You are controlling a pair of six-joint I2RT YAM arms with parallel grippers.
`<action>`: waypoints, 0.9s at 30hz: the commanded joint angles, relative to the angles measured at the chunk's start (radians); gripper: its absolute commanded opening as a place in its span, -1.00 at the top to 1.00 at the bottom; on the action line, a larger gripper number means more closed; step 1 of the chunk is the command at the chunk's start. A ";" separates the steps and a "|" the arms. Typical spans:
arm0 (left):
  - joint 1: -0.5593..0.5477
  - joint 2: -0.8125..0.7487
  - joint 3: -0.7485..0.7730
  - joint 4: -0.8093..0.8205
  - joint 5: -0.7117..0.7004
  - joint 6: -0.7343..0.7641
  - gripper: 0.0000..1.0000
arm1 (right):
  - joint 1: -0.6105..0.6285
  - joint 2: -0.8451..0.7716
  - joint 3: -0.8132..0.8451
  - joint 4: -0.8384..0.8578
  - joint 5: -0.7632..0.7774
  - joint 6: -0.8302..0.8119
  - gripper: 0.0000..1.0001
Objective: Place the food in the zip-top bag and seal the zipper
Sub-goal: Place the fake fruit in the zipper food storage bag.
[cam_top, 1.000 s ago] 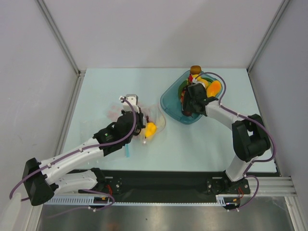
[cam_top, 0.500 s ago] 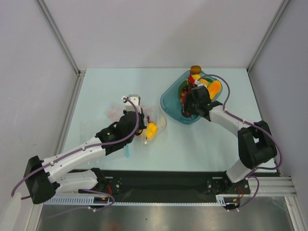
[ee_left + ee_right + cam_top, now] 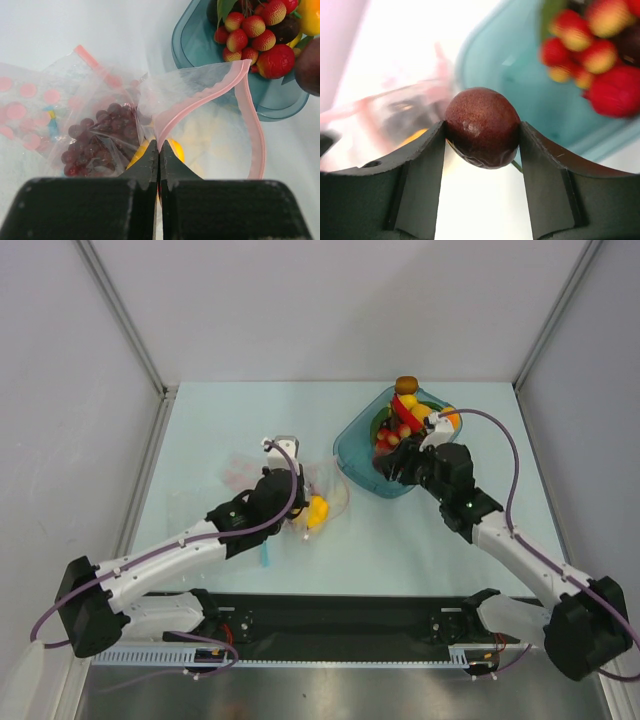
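My left gripper (image 3: 159, 146) (image 3: 303, 508) is shut on the pale pink zipper (image 3: 200, 95) at the near lip of the clear zip-top bag (image 3: 215, 130) (image 3: 328, 486), and the mouth gapes towards the dish. Inside the bag lie a dark purple grape bunch (image 3: 100, 135) and a yellow pepper (image 3: 176, 149) (image 3: 316, 510). My right gripper (image 3: 482, 137) (image 3: 392, 466) is shut on a dark red-brown round fruit (image 3: 482, 126), held above the near left rim of the teal dish (image 3: 350, 452). More food stays in the dish: a red lychee-like cluster (image 3: 247, 35) and orange and yellow pieces (image 3: 445, 420).
A second clear bag printed with pink dots (image 3: 25, 100) (image 3: 240, 468) lies left of the open bag. A thin blue strip (image 3: 265, 558) lies near the left arm. A brown-capped toy (image 3: 406, 386) stands at the dish's far rim. Side walls close in the table.
My right gripper has come up out of the dish with the dark round fruit, and the arm has swung back and to the right. The left gripper still holds the bag's lip.
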 commanded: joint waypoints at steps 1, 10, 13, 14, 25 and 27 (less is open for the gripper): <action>-0.002 -0.001 0.048 0.009 -0.009 -0.008 0.99 | 0.079 -0.105 -0.045 0.190 -0.092 -0.094 0.24; 0.000 -0.017 0.055 0.000 0.008 -0.011 0.99 | 0.265 -0.133 -0.088 0.324 -0.182 -0.192 0.28; 0.000 -0.054 0.049 -0.002 0.027 -0.014 0.99 | 0.293 -0.093 -0.089 0.350 -0.201 -0.199 0.28; 0.000 -0.064 0.045 0.006 0.034 -0.014 0.99 | 0.299 -0.082 -0.087 0.365 -0.207 -0.199 0.28; 0.000 -0.106 0.026 0.044 0.158 -0.007 0.99 | 0.377 0.048 -0.061 0.404 -0.167 -0.186 0.28; 0.000 -0.094 0.031 0.046 0.169 -0.005 0.99 | 0.379 0.054 -0.056 0.408 -0.169 -0.176 0.28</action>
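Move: The right hand holds the dark plum above the basket's near end; the bag's open mouth lies about 14 cm to its left, 9 cm back and 6 cm lower. From the same hand the yellow pepper inside the bag is some 17 cm left, 5 cm back and 12 cm down, and the basket's middle is about 15 cm ahead, 1 cm right and 13 cm down. The left hand has the mouth's middle some 5 cm to its right, 2 cm ahead, 3 cm lower. Still pinching the plum, the right hand swings left some 14 cm and back about 10 cm, from over the basket to the bag's open mouth, rising about 7 cm, then sinking some 5 cm, while turning roughly 35 degrees counter-clockwise and tipping up. The left fingers keep their pinch on the zipper edge and lift it about 3 cm, drawing back slightly. ##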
